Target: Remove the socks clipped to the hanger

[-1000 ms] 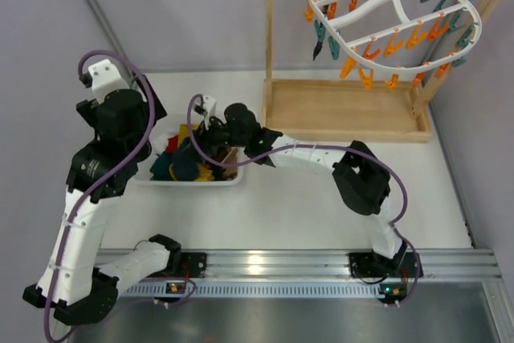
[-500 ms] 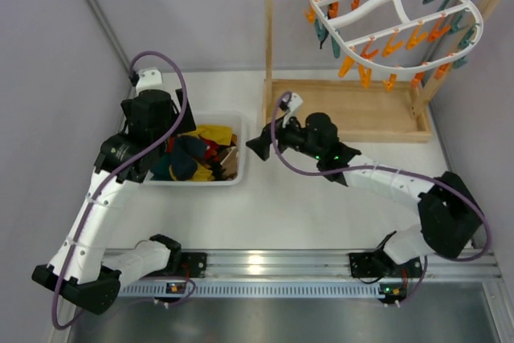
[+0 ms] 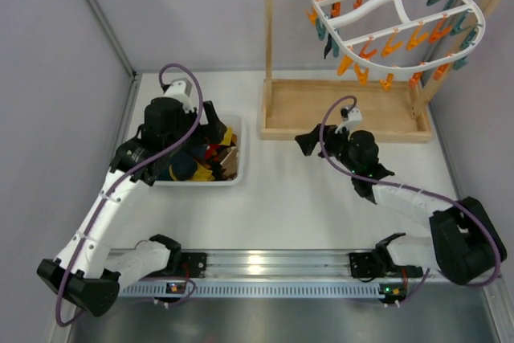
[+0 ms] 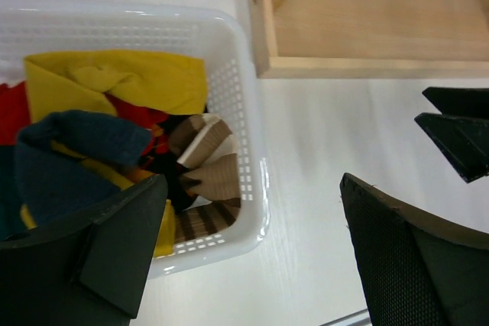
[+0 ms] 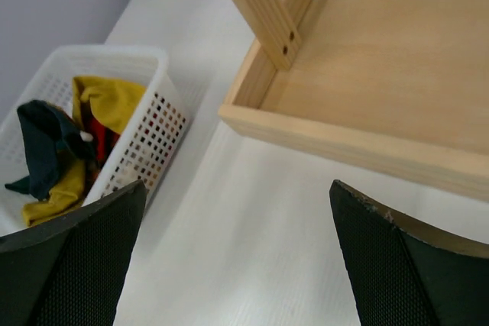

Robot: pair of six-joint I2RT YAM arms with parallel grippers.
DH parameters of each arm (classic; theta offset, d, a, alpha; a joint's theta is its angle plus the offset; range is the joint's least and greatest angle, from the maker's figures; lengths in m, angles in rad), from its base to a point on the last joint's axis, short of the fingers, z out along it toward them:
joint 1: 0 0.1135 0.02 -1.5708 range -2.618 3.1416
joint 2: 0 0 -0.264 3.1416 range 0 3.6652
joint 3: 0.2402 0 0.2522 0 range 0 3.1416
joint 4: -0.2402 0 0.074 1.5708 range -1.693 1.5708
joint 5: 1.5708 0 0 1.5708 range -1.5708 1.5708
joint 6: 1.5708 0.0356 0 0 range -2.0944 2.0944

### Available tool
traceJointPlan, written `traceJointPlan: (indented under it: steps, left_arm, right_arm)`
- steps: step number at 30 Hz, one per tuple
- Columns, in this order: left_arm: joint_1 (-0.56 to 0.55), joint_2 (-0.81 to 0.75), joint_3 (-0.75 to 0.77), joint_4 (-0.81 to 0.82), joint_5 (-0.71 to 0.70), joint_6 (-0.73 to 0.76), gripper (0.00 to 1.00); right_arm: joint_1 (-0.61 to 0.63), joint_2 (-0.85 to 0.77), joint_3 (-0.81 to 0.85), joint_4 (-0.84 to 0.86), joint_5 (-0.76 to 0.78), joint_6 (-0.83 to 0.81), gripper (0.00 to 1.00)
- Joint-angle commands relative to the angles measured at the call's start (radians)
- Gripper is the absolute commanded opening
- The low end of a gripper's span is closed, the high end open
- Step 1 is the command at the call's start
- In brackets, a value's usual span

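Note:
The white oval hanger [image 3: 399, 15] hangs from the wooden rack at the top right, with orange and teal clips along its ribs. No sock shows on the clips. A dark navy sock [image 4: 76, 143] and a mustard yellow sock [image 4: 134, 82] lie in the white basket [image 4: 250, 150] among other fabric. My left gripper [image 4: 252, 257] is open and empty above the basket's near right corner. My right gripper [image 5: 237, 257] is open and empty over bare table between the basket [image 5: 149, 139] and the rack's tray.
The wooden rack tray [image 3: 345, 110] and its upright post [image 3: 267, 30] stand at the back right. Red and brown striped clothes [image 4: 206, 166] fill the basket's right side. The right gripper's fingertips [image 4: 458, 131] show in the left wrist view. Grey walls close both sides.
The right arm drew back from the basket to the right and its jaws opened. The left arm swung forward and right over the basket. The hanger shifted slightly.

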Motion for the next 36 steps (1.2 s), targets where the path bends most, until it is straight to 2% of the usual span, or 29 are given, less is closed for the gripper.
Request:
traceJointPlan:
  steps: [1,4,7,10,13,14,17,21,23,30,36]
  left_arm:
    - [-0.018,0.022,-0.04,0.17,0.173,-0.061,0.98]
    - [-0.049,0.046,-0.055,0.206,0.17,-0.074,0.98]
    - [-0.096,0.075,-0.054,0.227,0.139,-0.082,0.98]
    - [-0.133,0.086,-0.051,0.241,0.112,-0.081,0.98]
    - [-0.168,0.092,-0.049,0.241,0.087,-0.075,0.98]
    - [-0.171,0.095,-0.049,0.243,0.086,-0.073,0.98]
    - [-0.176,0.098,-0.051,0.241,0.083,-0.07,0.98]
    - [-0.182,0.088,-0.06,0.241,0.078,-0.073,0.98]
    - [-0.184,0.077,-0.062,0.241,0.078,-0.071,0.98]
    - [-0.185,0.048,-0.056,0.24,0.08,-0.05,0.98]
    - [-0.185,0.081,-0.048,0.241,0.089,-0.05,0.98]
  right_arm:
    - [-0.038,-0.157,0.046,-0.063,0.044,-0.04,0.99]
    - [-0.061,-0.262,0.103,-0.193,0.05,-0.096,0.99]
    - [-0.066,-0.335,0.221,-0.398,0.012,-0.162,0.94]
    - [-0.066,-0.368,0.354,-0.564,-0.092,-0.189,0.87]
    - [-0.063,-0.352,0.509,-0.693,-0.263,-0.195,0.8]
    - [-0.06,-0.342,0.547,-0.707,-0.272,-0.2,0.73]
    - [-0.04,-0.293,0.728,-0.757,-0.244,-0.217,0.69]
    - [-0.036,-0.205,0.855,-0.804,-0.151,-0.241,0.67]
    - [-0.046,-0.179,0.887,-0.814,-0.045,-0.258,0.66]
    - [-0.141,-0.207,0.878,-0.851,0.112,-0.251,0.65]
    - [-0.269,-0.277,0.865,-0.899,0.106,-0.251,0.64]
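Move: The near-left corner of the hanger, where I take my empty right hand, is high above that hand: roughly 31 cm up, 7 cm ahead and 6 cm right. The last navy sock hangs behind the corner, some 20 cm ahead, 4 cm right and 25 cm up; the wooden tray is about 17 cm ahead, 12 cm right and 14 cm below. From my left hand the corner is about 12 cm ahead, 31 cm right and 18 cm up. I lift my right hand steeply from above the table to the hanger's near-left corner, some 28 cm up, tipping the fingers upward and narrowing them to about two-thirds open. Near the top I sweep it right along the near side, turning slightly clockwise; contact with the rim can't be made out. My wide-open left hand swings about 8 cm right over the sock bin, towards the hanger, then waits. ##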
